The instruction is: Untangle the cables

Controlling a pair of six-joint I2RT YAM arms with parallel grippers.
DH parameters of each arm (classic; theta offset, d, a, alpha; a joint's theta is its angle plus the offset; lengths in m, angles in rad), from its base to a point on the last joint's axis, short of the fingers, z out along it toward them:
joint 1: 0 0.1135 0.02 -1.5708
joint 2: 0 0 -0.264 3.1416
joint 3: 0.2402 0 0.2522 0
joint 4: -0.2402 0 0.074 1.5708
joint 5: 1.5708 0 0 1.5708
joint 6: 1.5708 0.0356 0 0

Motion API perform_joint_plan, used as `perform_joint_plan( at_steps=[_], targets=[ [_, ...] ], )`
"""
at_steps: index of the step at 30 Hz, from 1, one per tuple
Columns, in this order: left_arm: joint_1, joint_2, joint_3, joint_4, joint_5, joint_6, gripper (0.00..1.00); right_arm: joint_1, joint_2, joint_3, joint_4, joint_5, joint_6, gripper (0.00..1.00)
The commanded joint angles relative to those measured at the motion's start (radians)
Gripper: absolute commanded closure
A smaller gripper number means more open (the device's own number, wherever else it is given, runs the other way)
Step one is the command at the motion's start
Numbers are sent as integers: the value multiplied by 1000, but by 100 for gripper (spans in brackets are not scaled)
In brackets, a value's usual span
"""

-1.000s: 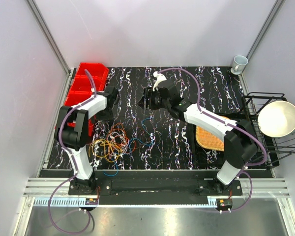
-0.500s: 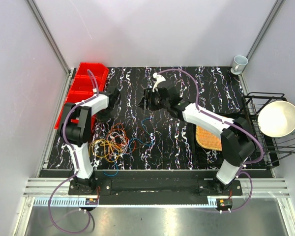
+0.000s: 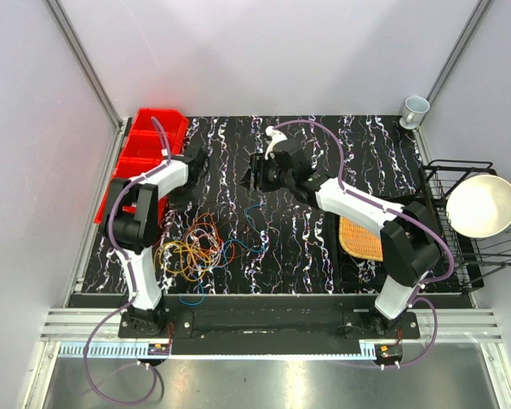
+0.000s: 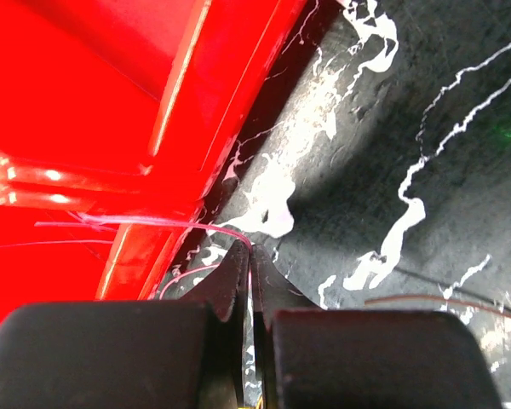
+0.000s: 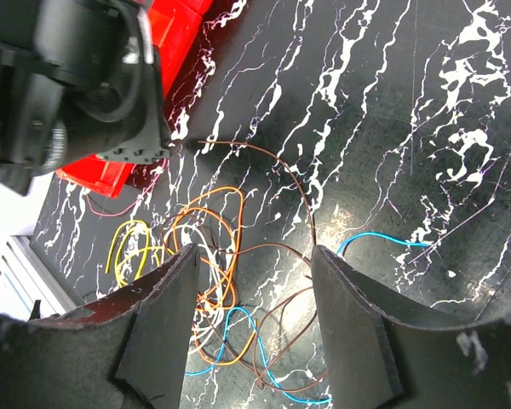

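Observation:
The cables (image 3: 196, 247) lie in a loose tangle of orange, yellow, brown, blue and whitish loops on the black marbled table, front left. My left gripper (image 3: 180, 201) is low beside the red bins, just behind the tangle. In the left wrist view its jaws (image 4: 252, 256) are shut on a thin pink cable (image 4: 153, 223) that runs left across the bin's edge. My right gripper (image 3: 250, 179) hovers open over the table's middle, holding nothing. The right wrist view looks down between its fingers (image 5: 254, 256) at the cables (image 5: 221, 247), a blue strand (image 5: 375, 239) and the left gripper (image 5: 164, 143).
Red bins (image 3: 149, 141) line the table's left edge. A woven mat (image 3: 362, 239) lies under the right arm. A wire rack (image 3: 485, 247) with a white bowl (image 3: 481, 204) stands at the right. A cup (image 3: 416, 109) is at the back right corner.
My left gripper has closed from open onto the thin pink cable beside the red bins. The right arm has barely shifted.

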Motion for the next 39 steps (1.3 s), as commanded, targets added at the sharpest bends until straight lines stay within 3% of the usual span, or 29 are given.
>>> perform_joint_plan(
  at_steps=[1, 11, 20, 32, 39],
  targets=[
    [-1, -146, 24, -14, 10, 5, 100, -8, -15, 44, 21, -29, 15, 39],
    [29, -442, 67, -117, 54, 49, 100, -8, -38, 59, 22, -90, 61, 41],
    [184, -596, 119, -123, 203, 137, 100, -8, -72, 53, 16, -132, 103, 42],
    [216, -600, 458, -305, 225, 138, 100, -8, -91, 47, 11, -156, 135, 42],
    [221, -606, 510, -293, 225, 160, 100, -7, -99, 28, 14, -164, 152, 43]
  ],
)
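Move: The pink cable is already pinched in the left fingertips, just off the red bins' right rim. The nearest bin's middle is about 9 cm left and 4 cm back, roughly level in height; the second bin lies 7 cm ahead and 6 cm left. A brown cable's end lies about 5 cm to the right, straight across, and the orange-yellow tangle 12 cm back and 8 cm right. From the right hand, the nearest bin is some 33 cm left, 3 cm back and 14 cm below. Keeping its pinch on the pink cable, the shut left hand hoists it fast, about 33 cm up, easing some 5 cm left partway so that it ends high over the nearest bin's side, while the fingers swing outward and up by about 40 degrees. The right hand, still open and empty, drifts a few centimetres up and back. ##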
